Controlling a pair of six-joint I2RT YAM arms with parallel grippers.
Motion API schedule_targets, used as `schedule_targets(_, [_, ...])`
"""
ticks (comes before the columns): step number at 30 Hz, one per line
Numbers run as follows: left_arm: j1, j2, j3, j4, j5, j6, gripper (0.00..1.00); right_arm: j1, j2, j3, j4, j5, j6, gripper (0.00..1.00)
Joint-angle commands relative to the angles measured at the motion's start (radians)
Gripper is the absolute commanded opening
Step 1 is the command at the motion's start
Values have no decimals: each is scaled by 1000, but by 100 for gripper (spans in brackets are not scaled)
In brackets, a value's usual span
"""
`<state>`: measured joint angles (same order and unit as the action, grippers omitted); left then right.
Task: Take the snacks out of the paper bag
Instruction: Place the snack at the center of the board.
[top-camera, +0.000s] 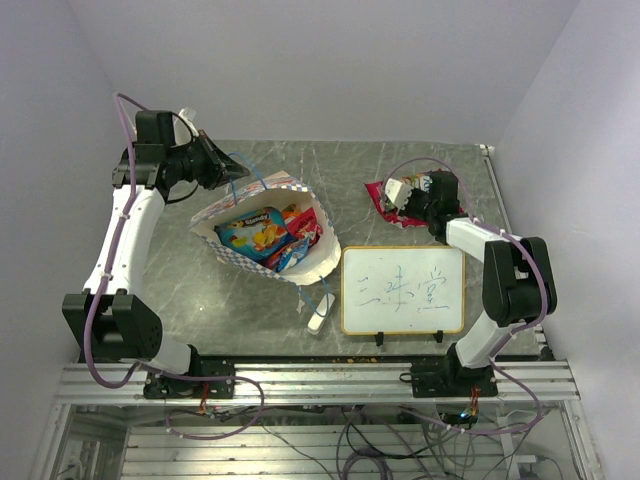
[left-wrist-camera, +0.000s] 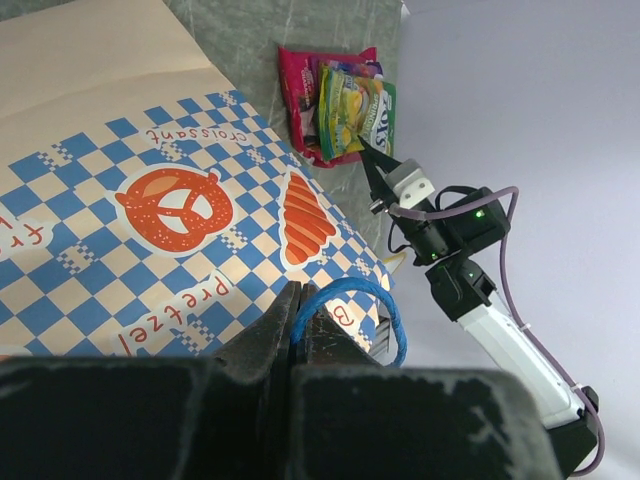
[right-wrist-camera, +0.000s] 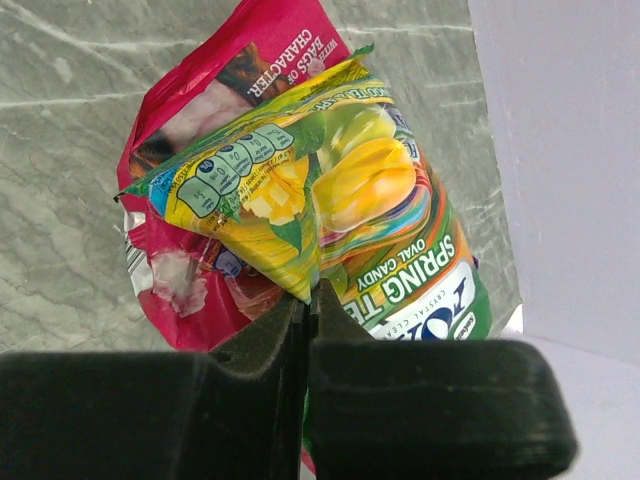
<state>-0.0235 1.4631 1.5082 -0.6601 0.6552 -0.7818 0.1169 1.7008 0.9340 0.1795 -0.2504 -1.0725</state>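
The paper bag (top-camera: 318, 268) lies tilted open at mid-table, its checkered side (left-wrist-camera: 150, 200) filling the left wrist view. Inside it lie several snacks, a blue packet (top-camera: 255, 230) uppermost. My left gripper (top-camera: 232, 172) (left-wrist-camera: 300, 292) is shut on the bag's blue cord handle (left-wrist-camera: 350, 290) at the far left. At the far right a pink-red packet (top-camera: 378, 192) (right-wrist-camera: 260, 60) lies on the table. A yellow-green packet (right-wrist-camera: 330, 190) (left-wrist-camera: 350, 110) rests over it. My right gripper (top-camera: 400, 197) (right-wrist-camera: 312, 292) is shut on that packet's corner.
A framed whiteboard (top-camera: 403, 290) stands at the near right on small feet. A white eraser block (top-camera: 318, 318) lies just left of it, near the bag's mouth. The table's right edge (top-camera: 497, 190) runs close to the two packets.
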Motion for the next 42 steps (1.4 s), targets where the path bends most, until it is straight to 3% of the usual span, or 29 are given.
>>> schedule_targets(1, [4, -16, 6, 39, 25, 2, 7, -13, 3, -50, 78, 62, 20, 3])
schedule_targets(7, [4, -41, -22, 47, 33, -5, 7, -20, 12, -59, 102, 80, 78, 27])
schedule_targets(20, [-5, -96, -72, 63, 52, -22, 7, -44, -65, -100, 138, 23, 299, 58])
schedule_targets(34, [-30, -121, -54, 74, 60, -38, 7, -34, -321, -106, -29, 2, 445, 71])
schedule_targets(42, [-30, -102, -17, 112, 77, -90, 7, 123, -440, 13, -191, -138, 484, 71])
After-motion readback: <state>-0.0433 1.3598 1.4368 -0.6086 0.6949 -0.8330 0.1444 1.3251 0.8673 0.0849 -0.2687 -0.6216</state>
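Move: The yellow snack is still pinched at a fold in the right hand; its middle lies about 2 cm ahead, 2 cm to the left and 3 cm below. Under it is the red snack, its middle some 5 cm down, 1 cm back and 2 cm to the left, and the whiteboard is roughly 24 cm back and 3 cm to the left, 6 cm lower. From the left hand the yellow snack is about 9 cm ahead, 37 cm to the right and 25 cm down. The yellow snack is let go on top of the red one: the right fingers open wide while that hand sinks about 1 cm and slides 2 cm right. It then rises clear and draws back, swinging left at the end, its left side rolling up some 20 degrees. The left hand keeps its hold on the paper bag's blue handle, easing slightly back and up. ##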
